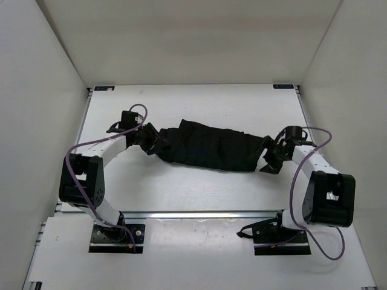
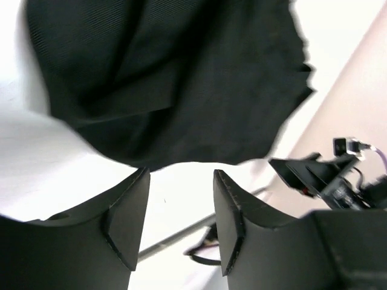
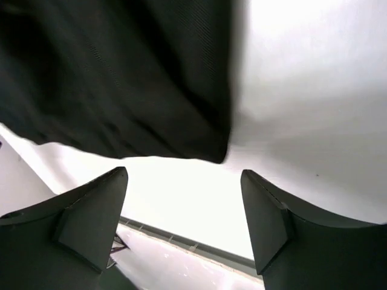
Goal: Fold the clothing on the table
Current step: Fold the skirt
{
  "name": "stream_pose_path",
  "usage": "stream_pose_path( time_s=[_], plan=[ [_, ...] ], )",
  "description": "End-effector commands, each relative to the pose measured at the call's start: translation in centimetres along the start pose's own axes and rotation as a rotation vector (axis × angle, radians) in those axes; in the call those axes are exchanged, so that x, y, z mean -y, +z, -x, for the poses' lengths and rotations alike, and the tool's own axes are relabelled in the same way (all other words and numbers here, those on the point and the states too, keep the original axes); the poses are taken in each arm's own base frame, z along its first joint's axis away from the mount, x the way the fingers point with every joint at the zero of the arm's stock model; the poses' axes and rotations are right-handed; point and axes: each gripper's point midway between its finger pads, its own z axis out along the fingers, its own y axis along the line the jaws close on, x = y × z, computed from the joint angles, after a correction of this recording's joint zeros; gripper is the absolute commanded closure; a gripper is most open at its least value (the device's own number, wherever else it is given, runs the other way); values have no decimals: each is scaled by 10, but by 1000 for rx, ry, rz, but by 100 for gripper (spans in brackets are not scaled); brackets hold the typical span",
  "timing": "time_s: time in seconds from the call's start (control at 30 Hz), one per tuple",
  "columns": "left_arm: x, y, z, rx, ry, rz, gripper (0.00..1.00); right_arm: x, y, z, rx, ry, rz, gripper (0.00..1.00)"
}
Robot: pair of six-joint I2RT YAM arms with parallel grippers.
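The clothing point(image 1: 208, 145) is a black soft garment lying in a long bunched band across the middle of the white table point(image 1: 193, 103). My left gripper point(image 1: 151, 140) is at its left end and my right gripper point(image 1: 270, 156) at its right end. In the left wrist view the fabric point(image 2: 169, 78) lies just beyond the open left gripper point(image 2: 180, 208), with bare table between the fingers. Seen from the right wrist, the clothing point(image 3: 115, 78) ends just ahead of the open right gripper point(image 3: 184, 217), which holds nothing.
White walls point(image 1: 36, 121) stand on the left, right and back. A metal rail point(image 1: 199, 213) runs along the table's near edge, behind the arm bases. Purple cables point(image 1: 91, 145) loop off both arms. The right arm point(image 2: 338, 175) shows in the left wrist view.
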Motion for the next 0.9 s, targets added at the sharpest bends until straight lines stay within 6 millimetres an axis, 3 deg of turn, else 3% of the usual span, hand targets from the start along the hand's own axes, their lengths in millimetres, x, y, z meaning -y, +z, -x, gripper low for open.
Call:
stream_pose_path(
  time_s=[0.0,0.2,0.27,0.33,0.4,0.43,0.5,0.6,0.67,0.73,0.87],
  plan=[
    [-30,10,-2,35,49,137,41,-6,10,3,78,45,40,27],
    [-52,33,-6,35,97,265,41,4,36,5,74,113,48,26],
    [-53,39,-6,36,101,279,40,-2,42,9,58,114,87,41],
    [-57,49,-9,15,112,299,46,-4,49,14,45,99,91,81],
    [-56,58,-17,-21,135,293,58,-3,50,22,48,77,68,100],
    [-55,63,-17,-24,137,284,77,0,50,25,42,72,42,100],
    [-47,65,-26,-28,149,271,100,13,42,38,63,48,6,100],
    [-32,69,-43,-32,190,254,100,36,24,57,81,15,-91,99],
    [-26,73,-53,-37,202,239,100,40,13,68,90,-41,-153,100],
    [-24,80,-63,-40,198,221,100,28,3,78,95,-123,-183,100],
    [-11,87,-66,-39,210,194,100,-43,-11,93,157,-301,-122,100]
  ],
)
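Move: The skirt lies crumpled and wide between the hands. The left hand goes for its near left edge, about 2 cm back, 1 cm to the right and 8 cm below; the skirt's middle is some 20 cm to the right of this hand and level with it, and its far left corner about 11 cm right and 10 cm farther out. The right hand goes for the skirt's right end, roughly 1 cm ahead, 2 cm left and 5 cm below, with the skirt's middle some 24 cm to its left and 4 cm farther out. Both open hands sink onto the two ends of the skirt, the left about 8 cm with a slight draw back and a roll of some 15 degrees that lifts its left side, the right about 5 cm, easing back and then forward, and each shuts fully to pinch the black cloth. Keeping their grips, the left then slides right some 7 cm along the table and a little back, turning slightly clockwise, while the right carries its end forward about 6 cm, out to the right and up off the table. ##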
